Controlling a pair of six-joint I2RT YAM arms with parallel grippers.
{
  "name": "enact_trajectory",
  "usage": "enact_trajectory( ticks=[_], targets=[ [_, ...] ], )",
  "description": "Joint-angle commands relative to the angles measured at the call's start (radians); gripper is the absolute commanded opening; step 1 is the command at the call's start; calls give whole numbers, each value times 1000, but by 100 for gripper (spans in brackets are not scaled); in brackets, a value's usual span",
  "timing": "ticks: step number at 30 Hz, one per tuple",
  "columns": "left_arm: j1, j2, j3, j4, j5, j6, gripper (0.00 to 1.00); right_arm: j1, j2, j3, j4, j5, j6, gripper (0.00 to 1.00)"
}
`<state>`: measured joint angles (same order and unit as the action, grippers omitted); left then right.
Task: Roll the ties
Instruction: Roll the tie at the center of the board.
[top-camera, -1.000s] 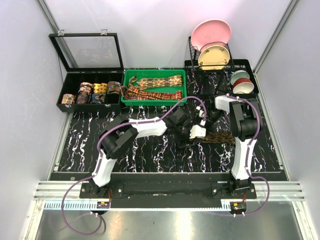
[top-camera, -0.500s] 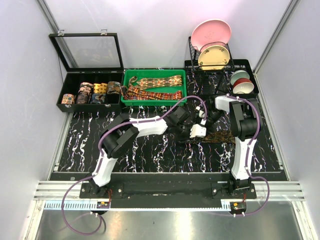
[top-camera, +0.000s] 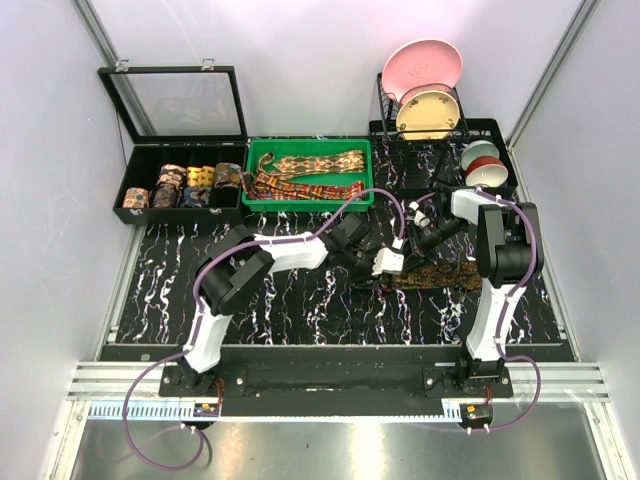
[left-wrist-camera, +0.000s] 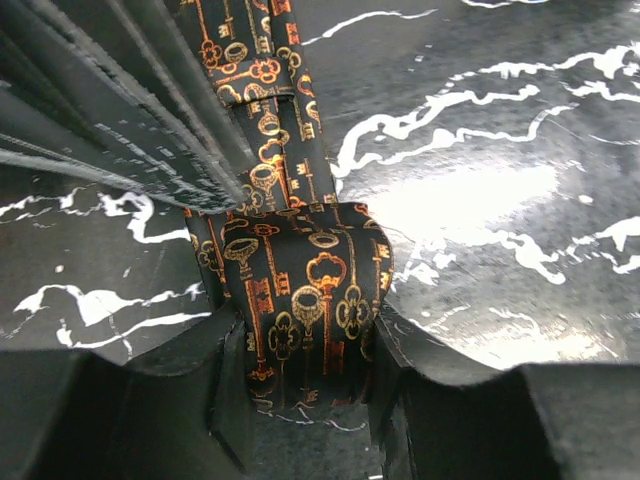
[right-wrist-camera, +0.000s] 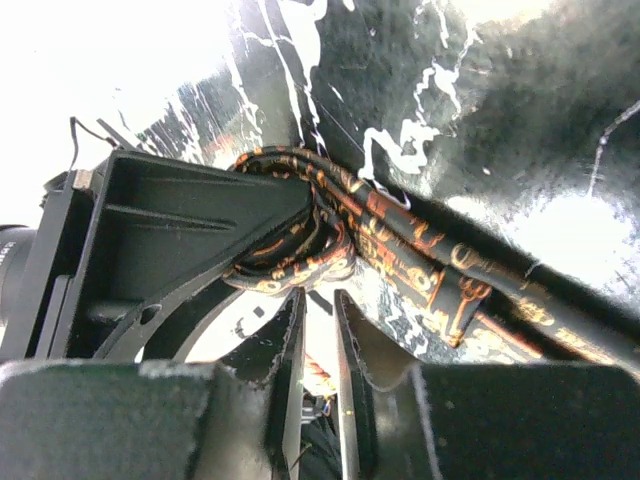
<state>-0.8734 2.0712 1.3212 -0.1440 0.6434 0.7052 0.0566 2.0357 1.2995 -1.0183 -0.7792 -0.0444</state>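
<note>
A dark tie (top-camera: 445, 272) with gold and orange keys lies flat on the black marbled table (top-camera: 300, 310), right of centre. Its left end is rolled into a small coil (left-wrist-camera: 300, 290). My left gripper (left-wrist-camera: 305, 345) is shut on that coil, one finger on each side. The unrolled tail (left-wrist-camera: 255, 90) runs away from it. In the right wrist view the coil (right-wrist-camera: 300, 255) sits just beyond my right gripper (right-wrist-camera: 320, 295). That gripper's jaws stand a narrow gap apart with nothing between them. From above, the right gripper (top-camera: 418, 238) hangs just behind the left gripper (top-camera: 392, 262).
A green tray (top-camera: 255, 150) at the back holds unrolled ties. Left of it an open black case (top-camera: 135, 170) holds several rolled ties. At the back right are a dish rack with plates (top-camera: 425, 90) and stacked bowls (top-camera: 482, 165).
My left gripper has shut on the tie's coil. My right gripper has let go of it, opened slightly and drawn back, and the right arm has swung to the right.
</note>
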Motion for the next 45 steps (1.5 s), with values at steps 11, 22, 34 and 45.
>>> enact_trajectory(
  ticks=[11, 22, 34, 45],
  targets=[
    [39, 0, -96, -129, 87, -94, 1, 72, 11, -60, 44, 93, 6, 18],
    [65, -85, -244, 133, -51, -305, 8, 95, 69, -16, 64, 216, 28, 18],
    [34, -80, -297, 152, -206, -339, 8, 94, -9, 29, 60, 55, -5, 31],
    [31, -60, -274, 116, -214, -360, 8, 103, -85, -45, 101, -124, 3, 52]
  ],
)
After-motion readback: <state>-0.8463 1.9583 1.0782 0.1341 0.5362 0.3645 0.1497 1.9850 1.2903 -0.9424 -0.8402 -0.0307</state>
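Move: The rolled end of the tie is already between the left hand's fingers, at its hand point; the tie's flat strip runs off from there, its middle about 12 cm to the right, 1 cm ahead and 2 cm lower. From the right hand, the roll lies roughly 4 cm to the left, 3 cm back and 2 cm below, and the strip's middle 8 cm to the right, 2 cm back and 4 cm down. The green tray's middle is some 19 cm ahead and 20 cm left of the right hand. The tie roll, still pinched by the left fingers, is drawn about 2 cm back and as much left, then forward again and a little farther left while that hand turns some 15 degrees counter-clockwise. The right hand dips back and down beside the roll, nearly shut, then climbs about 4.5 cm, going left and forward as its fingers open to about half. ##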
